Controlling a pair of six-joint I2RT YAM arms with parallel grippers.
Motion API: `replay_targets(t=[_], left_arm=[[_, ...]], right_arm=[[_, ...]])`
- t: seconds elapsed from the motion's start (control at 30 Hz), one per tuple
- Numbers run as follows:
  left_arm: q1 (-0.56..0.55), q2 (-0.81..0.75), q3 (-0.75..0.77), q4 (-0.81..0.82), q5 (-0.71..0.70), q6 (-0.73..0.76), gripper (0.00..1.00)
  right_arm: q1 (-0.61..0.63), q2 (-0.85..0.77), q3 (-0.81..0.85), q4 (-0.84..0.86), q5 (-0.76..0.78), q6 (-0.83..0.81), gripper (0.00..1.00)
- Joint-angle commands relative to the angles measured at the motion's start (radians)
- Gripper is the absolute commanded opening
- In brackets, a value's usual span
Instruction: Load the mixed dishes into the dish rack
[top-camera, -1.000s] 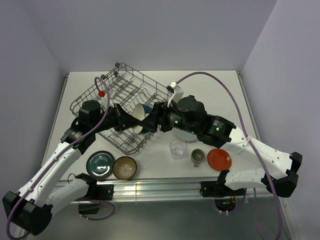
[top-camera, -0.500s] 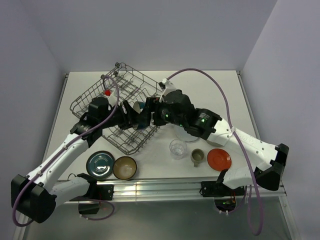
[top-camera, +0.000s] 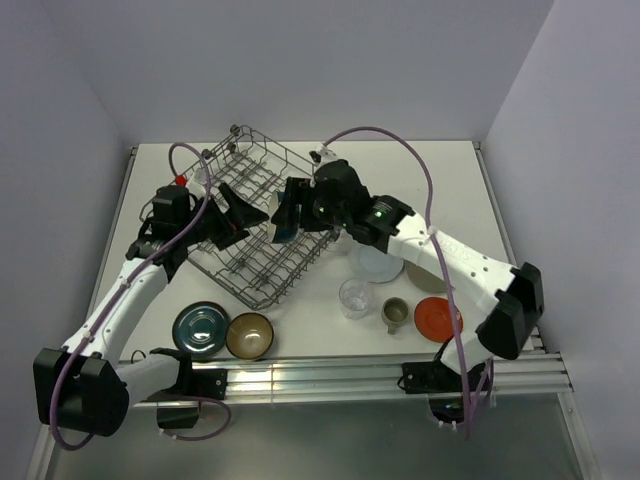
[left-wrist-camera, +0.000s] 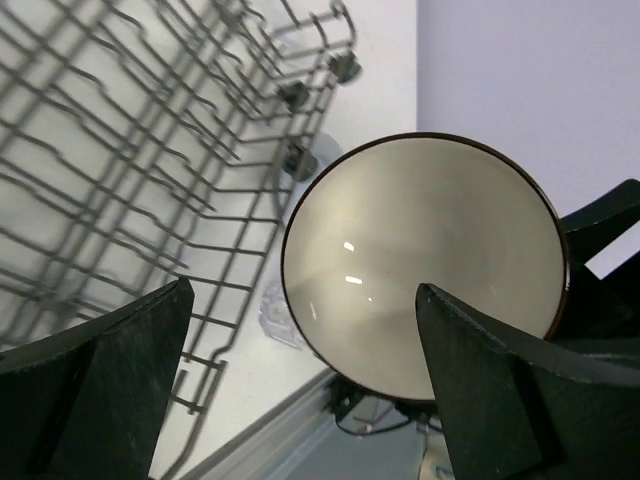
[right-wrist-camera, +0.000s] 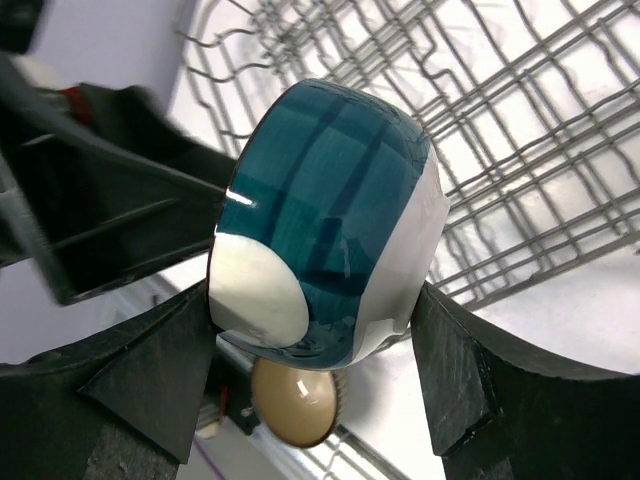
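My right gripper (top-camera: 292, 208) is shut on the cream bowl (top-camera: 284, 224), teal outside with a white base, and holds it on edge over the dish rack (top-camera: 245, 262). In the right wrist view the bowl (right-wrist-camera: 330, 200) sits between both fingers (right-wrist-camera: 470, 380). My left gripper (top-camera: 240, 208) is open just left of the bowl; its view shows the bowl's cream inside (left-wrist-camera: 425, 265) beyond the spread fingers (left-wrist-camera: 100, 400). The teal dish (top-camera: 202, 329) and brown bowl (top-camera: 250, 335) lie near the front. Clear glass (top-camera: 355, 296), grey mug (top-camera: 395, 314), red-orange saucer (top-camera: 437, 318) and pale blue plate (top-camera: 382, 266) lie right of the rack.
The rack sits turned at an angle at the back left, its tines showing in the left wrist view (left-wrist-camera: 150, 150) and the right wrist view (right-wrist-camera: 520, 130). A metal rail (top-camera: 330, 375) runs along the table's front edge. Walls stand close on three sides.
My right gripper has carried the bowl farther back over the rack. My left gripper has drawn back to the left, away from the bowl.
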Motion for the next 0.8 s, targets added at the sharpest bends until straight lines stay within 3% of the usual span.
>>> replay_targets(t=[0.0,0.13,0.37,0.77], left_arm=[[0.039,-0.033,0.003,-0.061,-0.077,0.053,0.99],[0.04,-0.054,0.046,-0.164,-0.252,0.098,0.99],[0.04,-0.113,0.052,-0.233,-0.367,0.122,0.97],[0.04,-0.136,0.012,-0.245,-0.359,0.141,0.96]], right_arm=[[-0.016,0.077,0.148,0.019,0.02,-0.073,0.0],[-0.016,0.21,0.313,-0.16,0.164,-0.172,0.0],[-0.016,0.56,0.755,-0.474,0.435,-0.303,0.0],[-0.017,0.824,0.928,-0.657,0.793,-0.372,0.0]])
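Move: The right hand holds the teal-and-white bowl above the rack's near part. The rack spot it is being taken to lies about 14 cm ahead, 4 cm right and 18 cm below, with the rack's right corner some 16 cm ahead and 15 cm right of the hand. The gray plate is level with the hand, about 19 cm right, and the glass tumbler 8 cm back and 15 cm right. From the open left hand, that spot lies roughly 13 cm ahead, 12 cm right, 14 cm below. Keeping its pinch on the bowl, the right hand carries it about 14 cm forward and, ever more steeply, some 12 cm down towards the right-hand part of the rack, drifting slightly right late on, while the wrist rolls about 50 degrees, left side dropping, so that the fingers swing from pointing leftward to mostly down. The left hand, still wide open and empty, backs off about 7 cm to the left and sinks slightly, turning some 15 degrees counter-clockwise to leave the way clear. ##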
